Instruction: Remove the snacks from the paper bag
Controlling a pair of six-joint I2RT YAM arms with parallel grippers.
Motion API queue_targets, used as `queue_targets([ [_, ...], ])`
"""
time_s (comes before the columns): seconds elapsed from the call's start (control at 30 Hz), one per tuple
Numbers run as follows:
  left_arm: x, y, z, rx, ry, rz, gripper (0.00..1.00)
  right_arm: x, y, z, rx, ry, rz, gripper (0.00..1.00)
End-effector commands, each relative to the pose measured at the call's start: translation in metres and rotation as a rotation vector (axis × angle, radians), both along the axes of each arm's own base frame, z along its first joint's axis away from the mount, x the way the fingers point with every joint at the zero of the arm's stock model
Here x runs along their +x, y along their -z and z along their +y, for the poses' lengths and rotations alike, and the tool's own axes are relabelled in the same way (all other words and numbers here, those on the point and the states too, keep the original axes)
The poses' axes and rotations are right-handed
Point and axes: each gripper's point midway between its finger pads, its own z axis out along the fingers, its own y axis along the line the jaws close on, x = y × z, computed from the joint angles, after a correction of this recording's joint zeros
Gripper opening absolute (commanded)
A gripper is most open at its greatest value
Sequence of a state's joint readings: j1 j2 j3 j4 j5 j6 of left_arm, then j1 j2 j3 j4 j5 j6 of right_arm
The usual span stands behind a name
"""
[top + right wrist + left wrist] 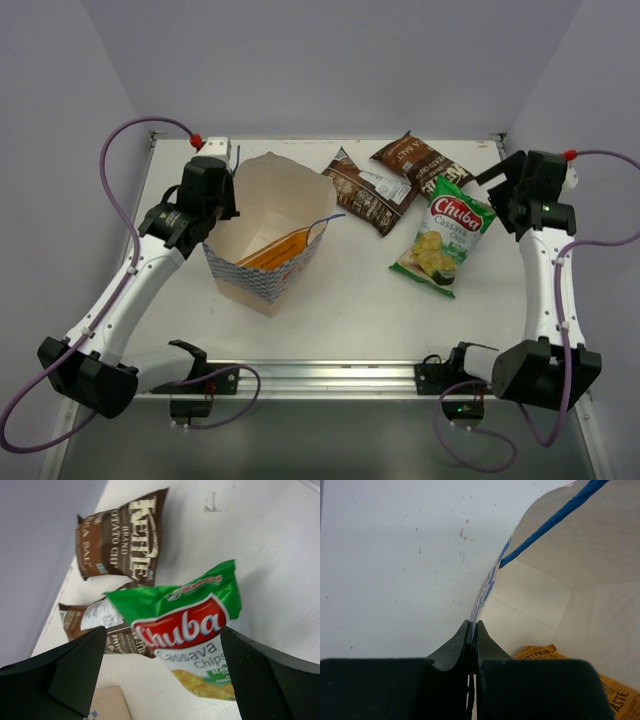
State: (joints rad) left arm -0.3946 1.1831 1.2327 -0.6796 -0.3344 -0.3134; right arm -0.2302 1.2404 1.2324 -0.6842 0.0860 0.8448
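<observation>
The paper bag (268, 235) stands open-topped left of centre, and an orange packet (278, 248) lies inside it. My left gripper (228, 205) is shut on the bag's left rim; the left wrist view shows its jaws (471, 630) pinching the paper wall (540, 595), with the orange packet (615, 692) below. The green-and-white Chuba packet (445, 238) lies on the table. Two dark brown packets (368, 190) (420, 160) lie behind it. My right gripper (497, 195) is open just beyond the Chuba packet's top edge. In the right wrist view the Chuba packet (190, 630) shows between the wide-apart fingers (75, 670), untouched.
The white table (340, 320) is closed in by grey walls at the back and both sides. A metal rail (330, 375) runs along its near edge between the arm bases. A brown Kettle packet (125, 535) lies close to the back wall. A bag corner (107, 702) shows low in the right wrist view.
</observation>
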Motion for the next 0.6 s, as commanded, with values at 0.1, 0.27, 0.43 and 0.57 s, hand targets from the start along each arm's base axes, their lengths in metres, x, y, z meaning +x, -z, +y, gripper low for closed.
queue_targets([
  [0.1, 0.011, -0.041, -0.005, -0.009, 0.053, -0.118, 0.0, -0.01, -0.104, 0.05, -0.183, -0.302, -0.247, 0.99],
  [0.27, 0.014, -0.044, -0.01, -0.003, 0.094, -0.135, 0.0, -0.033, -0.15, 0.164, -0.203, -0.787, -0.391, 0.99],
  [0.43, 0.015, -0.047, -0.015, 0.01, 0.14, -0.145, 0.0, -0.076, -0.18, 0.268, -0.242, -1.284, -0.539, 0.99],
  [0.57, 0.016, -0.052, -0.021, 0.014, 0.189, -0.162, 0.0, -0.101, -0.166, 0.339, -0.304, -1.581, -0.552, 0.99],
])
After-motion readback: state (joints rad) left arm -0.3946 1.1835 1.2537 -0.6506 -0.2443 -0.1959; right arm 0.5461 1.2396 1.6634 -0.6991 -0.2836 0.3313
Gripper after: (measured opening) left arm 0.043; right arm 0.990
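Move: From the open right hand, the last orange snack, low inside the paper bag, lies about 46 cm to the left, 9 cm back and roughly 10 cm below. Below the same hand are the green Chuba bag (6 cm left, 4 cm back), the left brown bag (23 cm left, 9 cm ahead) and the right brown bag (8 cm left, 18 cm ahead), all some 16 cm down. From the left hand the snack is about 11 cm right, 7 cm back, 12 cm lower. The left hand keeps its pinch on the paper bag's left rim, easing it barely over a centimetre right and up while turning a little clockwise. The empty right hand leaves the Chuba bag, first climbing, then sweeping fast to the left towards the paper bag, about 30 cm across and 18 cm up, drawing back somewhat late on; its wrist swings some 75 degrees counter-clockwise and the fingers flatten out to point forward-left, still wide open. ##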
